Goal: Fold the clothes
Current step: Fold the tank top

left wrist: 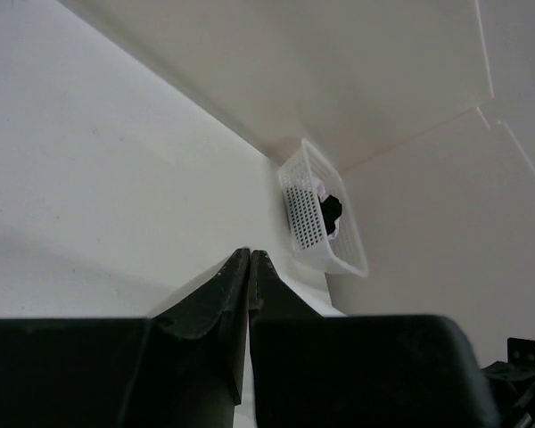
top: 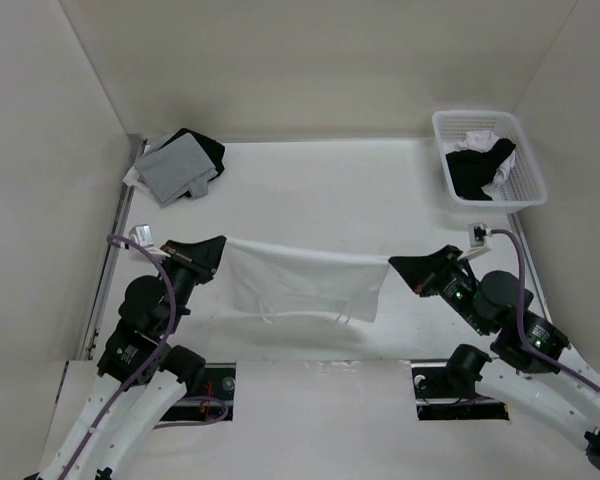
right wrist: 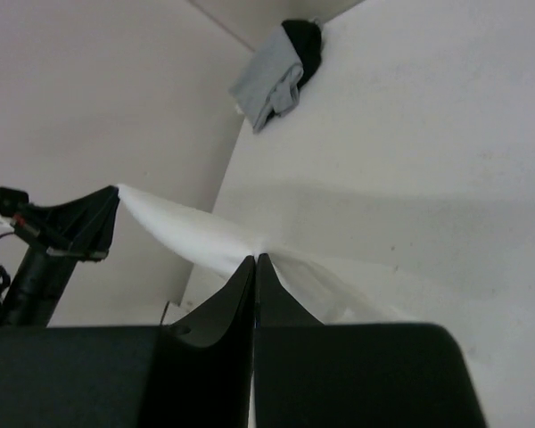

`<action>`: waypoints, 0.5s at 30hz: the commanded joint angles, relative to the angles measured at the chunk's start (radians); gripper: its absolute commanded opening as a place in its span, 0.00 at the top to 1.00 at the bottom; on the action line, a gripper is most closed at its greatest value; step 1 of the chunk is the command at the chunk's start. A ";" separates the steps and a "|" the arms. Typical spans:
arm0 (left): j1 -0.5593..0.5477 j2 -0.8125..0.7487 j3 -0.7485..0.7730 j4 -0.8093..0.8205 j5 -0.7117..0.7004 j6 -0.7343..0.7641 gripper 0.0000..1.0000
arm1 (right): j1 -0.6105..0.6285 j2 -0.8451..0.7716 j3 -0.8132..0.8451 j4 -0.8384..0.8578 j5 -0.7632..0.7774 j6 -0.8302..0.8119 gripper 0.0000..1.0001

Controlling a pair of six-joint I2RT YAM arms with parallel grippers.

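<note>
The white garment (top: 300, 280) hangs stretched in the air between my two grippers, its top edge taut and its body drooping toward the table. Thin string loops (top: 270, 317) dangle at its lower edge. My left gripper (top: 223, 243) is shut on the garment's left top corner; in the left wrist view its jaws (left wrist: 251, 253) are pressed together and the fabric hardly shows. My right gripper (top: 391, 263) is shut on the right top corner. In the right wrist view the white garment (right wrist: 187, 232) runs from my pinched right gripper (right wrist: 255, 257) across to the left gripper (right wrist: 102, 209).
A white basket (top: 528, 178) holding black and white clothing sits at the back right; its perforated wall (left wrist: 305, 218) shows in the left wrist view. A grey cloth (top: 175, 168) lies on a black garment (top: 205, 147) at the back left. Walls close in the table on three sides.
</note>
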 commanded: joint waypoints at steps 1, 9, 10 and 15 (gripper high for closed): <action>-0.032 0.001 0.010 -0.186 -0.044 -0.007 1.00 | 0.123 0.016 0.036 -0.253 0.179 0.034 0.99; 0.038 0.305 -0.071 0.079 -0.029 0.040 0.99 | -0.100 0.382 -0.021 0.070 -0.018 -0.083 0.99; 0.061 0.371 -0.072 0.139 -0.015 0.045 0.99 | -0.161 0.448 -0.019 0.129 -0.069 -0.092 0.99; 0.166 0.753 0.001 0.417 0.050 0.055 0.99 | -0.327 0.781 0.079 0.332 -0.200 -0.112 0.98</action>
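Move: The tank top hangs by its edge between the hands. The table patch it is taken to lies about 8 cm ahead of the left hand, 11 cm to its right and 29 cm below; from the right hand it is some 9 cm ahead, 11 cm left and equally low. The grey folded stack sits roughly 37 cm ahead of the left hand and 15 cm left, and the basket about 39 cm ahead of the right hand and 25 cm right, both near table level. Still pinching the tank top, both hands sink about 15 cm and swing 10 forward, fingers tipping tableward. ##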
